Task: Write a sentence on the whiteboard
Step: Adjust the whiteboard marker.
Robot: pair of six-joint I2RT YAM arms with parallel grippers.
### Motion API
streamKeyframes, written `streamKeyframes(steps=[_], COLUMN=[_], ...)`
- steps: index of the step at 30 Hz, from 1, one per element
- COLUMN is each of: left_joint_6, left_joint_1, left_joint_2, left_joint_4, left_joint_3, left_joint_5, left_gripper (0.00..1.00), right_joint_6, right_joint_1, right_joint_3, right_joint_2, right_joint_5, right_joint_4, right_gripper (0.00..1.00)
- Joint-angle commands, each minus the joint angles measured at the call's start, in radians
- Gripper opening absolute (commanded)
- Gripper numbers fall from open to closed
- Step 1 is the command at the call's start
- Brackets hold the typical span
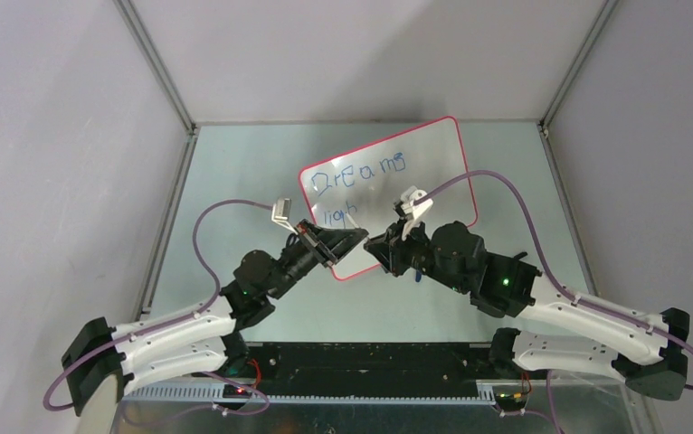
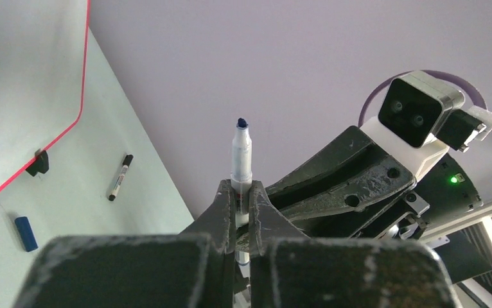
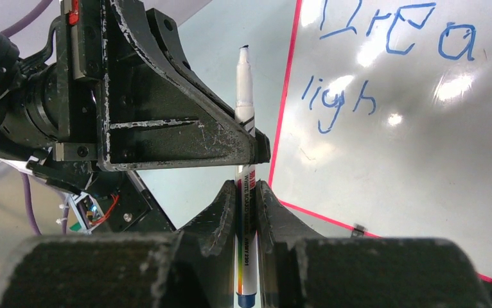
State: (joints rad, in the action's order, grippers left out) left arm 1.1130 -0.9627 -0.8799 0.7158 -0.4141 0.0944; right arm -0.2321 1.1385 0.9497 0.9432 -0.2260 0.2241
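Observation:
The whiteboard (image 1: pixel 433 149) lies tilted on the table, its red rim facing both arms. The sentence (image 1: pixel 356 172) in blue reads "Dreams" with "ligh (image 3: pixel 336 99)" below it. A white marker (image 3: pixel 245 83) with a blue tip stands uncapped between the two grippers, above the board's near left part. My right gripper (image 3: pixel 246 189) is shut on the marker's lower barrel. My left gripper (image 2: pixel 242 192) is shut on the same marker (image 2: pixel 241 154) higher up, its fingers (image 3: pixel 166 128) crossing above the right jaws. In the top view the two grippers meet at the board's near corner (image 1: pixel 365 242).
A black-capped pen (image 2: pixel 120 178) lies on the table beyond the board's corner (image 2: pixel 25 83). A small blue cap (image 2: pixel 26 233) rests nearby, close to a black clip foot (image 2: pixel 38 162). Grey enclosure walls surround the table.

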Motion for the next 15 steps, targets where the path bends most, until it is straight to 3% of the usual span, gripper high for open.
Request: streamKeyframes(steps=[1,2,3,5,7,11,15], left_joint_6=[0.035,0.045,0.069,0.123,0.177,0.282,0.394], left_joint_1=[0.008,0.009,0.009,0.009,0.01,0.01,0.009], left_joint_2=[0.023,0.024,0.023,0.021,0.014,-0.011,-0.063], left_joint_4=[-0.009,-0.003,0.022,0.074,0.138,0.191,0.294], left_joint_3=[0.012,0.02,0.026,0.062,0.088,0.089,0.098], left_joint_5=[0.1,0.108,0.118,0.143,0.162,0.182,0.196], left_gripper=[0.0,0.0,0.0,0.0,0.0,0.0,0.0], right_joint_6=[0.023,0.022,0.021,0.021,0.021,0.02,-0.015], right_joint_1=[0.003,0.003,0.003,0.005,0.005,0.007,0.009], right_joint_3=[0.049,0.046,0.043,0.017,-0.03,-0.14,-0.2], right_joint_2=[-0.028,-0.031,-0.04,-0.069,-0.116,-0.202,-0.216], right_joint_5=[-0.061,-0.067,-0.069,-0.075,-0.077,-0.063,-0.077], right_joint_4=[-0.051,-0.05,-0.058,-0.091,-0.153,-0.313,-0.405], right_gripper=[0.16,0.33,0.4,0.68,0.87,0.96,0.94])
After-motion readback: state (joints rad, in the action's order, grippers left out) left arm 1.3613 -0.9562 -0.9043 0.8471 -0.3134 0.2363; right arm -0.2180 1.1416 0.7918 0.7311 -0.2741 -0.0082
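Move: Both hands already grip the whiteboard marker, which stands nearly upright with its tip up: its middle is about 2 cm above the right hand's grip and 1 cm to its left, and about 2 cm below the left hand's and 1 cm to its right. From the right hand, the whiteboard's middle is roughly 22 cm ahead, 4 cm right and 27 cm down; the blue cap is level with it, about 10 cm right and 28 cm down. The right fingers let go of the whiteboard marker, opening wide from their grip, and the hand then backs off up and to the right, about 5 cm in all, its wrist turning some 15 degrees. The left hand keeps its pinch and eases forward and left with a slight dip, about 3 cm, while also turning around 15 degrees. ##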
